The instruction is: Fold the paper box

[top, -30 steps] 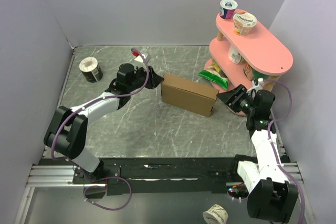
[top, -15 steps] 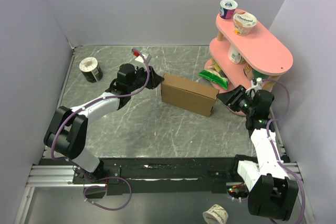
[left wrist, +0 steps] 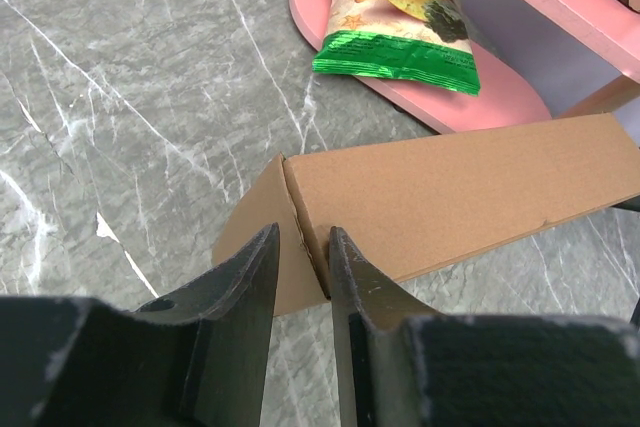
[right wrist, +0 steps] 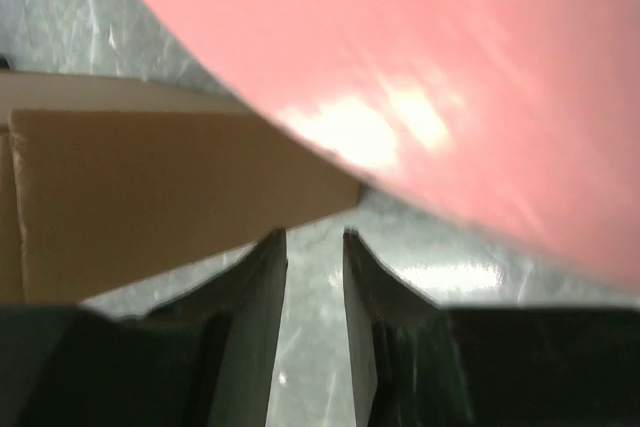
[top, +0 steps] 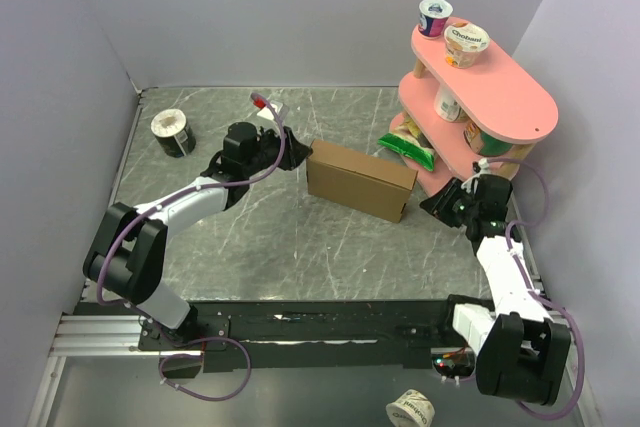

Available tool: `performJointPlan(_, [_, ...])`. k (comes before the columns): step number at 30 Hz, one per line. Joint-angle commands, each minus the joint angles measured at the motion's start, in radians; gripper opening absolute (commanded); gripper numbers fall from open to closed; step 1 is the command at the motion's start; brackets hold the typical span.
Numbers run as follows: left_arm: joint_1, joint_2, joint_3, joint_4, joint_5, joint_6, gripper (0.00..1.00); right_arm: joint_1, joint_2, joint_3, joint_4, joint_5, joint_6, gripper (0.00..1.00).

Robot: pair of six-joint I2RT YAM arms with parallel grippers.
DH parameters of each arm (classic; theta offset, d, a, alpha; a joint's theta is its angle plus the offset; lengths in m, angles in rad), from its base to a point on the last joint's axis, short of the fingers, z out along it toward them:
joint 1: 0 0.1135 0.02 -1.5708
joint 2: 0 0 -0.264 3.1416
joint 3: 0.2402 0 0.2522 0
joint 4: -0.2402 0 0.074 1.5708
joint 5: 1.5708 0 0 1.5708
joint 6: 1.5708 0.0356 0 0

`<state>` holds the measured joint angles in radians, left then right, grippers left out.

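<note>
The paper box [top: 360,181] is a closed, shallow brown cardboard box lying at an angle mid-table. My left gripper [top: 297,153] is at its left end. In the left wrist view the fingertips [left wrist: 262,247] stand a narrow gap apart, right at the box's [left wrist: 460,197] end corner, and only table shows further back in the gap. My right gripper [top: 434,203] is low by the box's right end, under the pink shelf [top: 500,97]. In the right wrist view this gripper [right wrist: 314,237] is narrowly open over bare table, with the box [right wrist: 150,187] just ahead on the left.
The pink three-tier shelf [right wrist: 450,67] crowds the right arm from above and holds yogurt cups [top: 466,44]. A green chips bag [left wrist: 405,17] lies on its lowest tier behind the box. A dark cup [top: 172,132] stands at the far left. Walls enclose the table.
My right gripper's jaws have narrowed and it has slid slightly nearer along the shelf base. The left arm and the box have not moved.
</note>
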<state>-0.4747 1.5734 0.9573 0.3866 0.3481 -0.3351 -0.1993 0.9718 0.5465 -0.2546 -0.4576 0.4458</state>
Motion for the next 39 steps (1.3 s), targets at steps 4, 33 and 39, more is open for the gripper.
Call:
performJointPlan(4, [-0.022,0.097,-0.097,-0.367,-0.015,0.051,0.31,0.003,-0.091,0.016,-0.017,-0.061,0.059,0.40])
performJointPlan(33, [-0.025,0.086,-0.097,-0.367,-0.011,0.044,0.30,0.008,-0.127,0.000,0.185,-0.194,0.215,0.65])
performJointPlan(39, [-0.025,0.088,-0.101,-0.362,-0.009,0.045,0.30,0.008,-0.085,-0.025,0.202,-0.179,0.194,0.59])
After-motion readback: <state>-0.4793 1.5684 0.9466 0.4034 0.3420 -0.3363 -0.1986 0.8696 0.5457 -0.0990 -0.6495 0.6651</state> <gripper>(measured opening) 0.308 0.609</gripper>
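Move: The paper box stands on its long edge, its middle about 15 cm to the right hand's left, some 7 cm ahead and about level with the hand, its near right corner only a few centimetres from the fingertips. The chip bag lies some 14 cm ahead and 4 cm left. The pink shelf's middle is about 10 cm ahead, 9 cm right and 9 cm up. From the left hand, at the box's far end, the box's middle is some 14 cm right, 4 cm back and 7 cm down. From low beside the right end of the paper box the right hand climbs about 9 cm, drawing back a little as its fingers open from roughly a third to two thirds and its wrist tips up and rolls left side up, some 15 degrees in all. It then works left, to about 3 cm, and eases 2 cm down and forward again, bringing the still-open fingertips to the box's upper near right corner, while the left hand stays in place with its fingertips at the upper left end. ##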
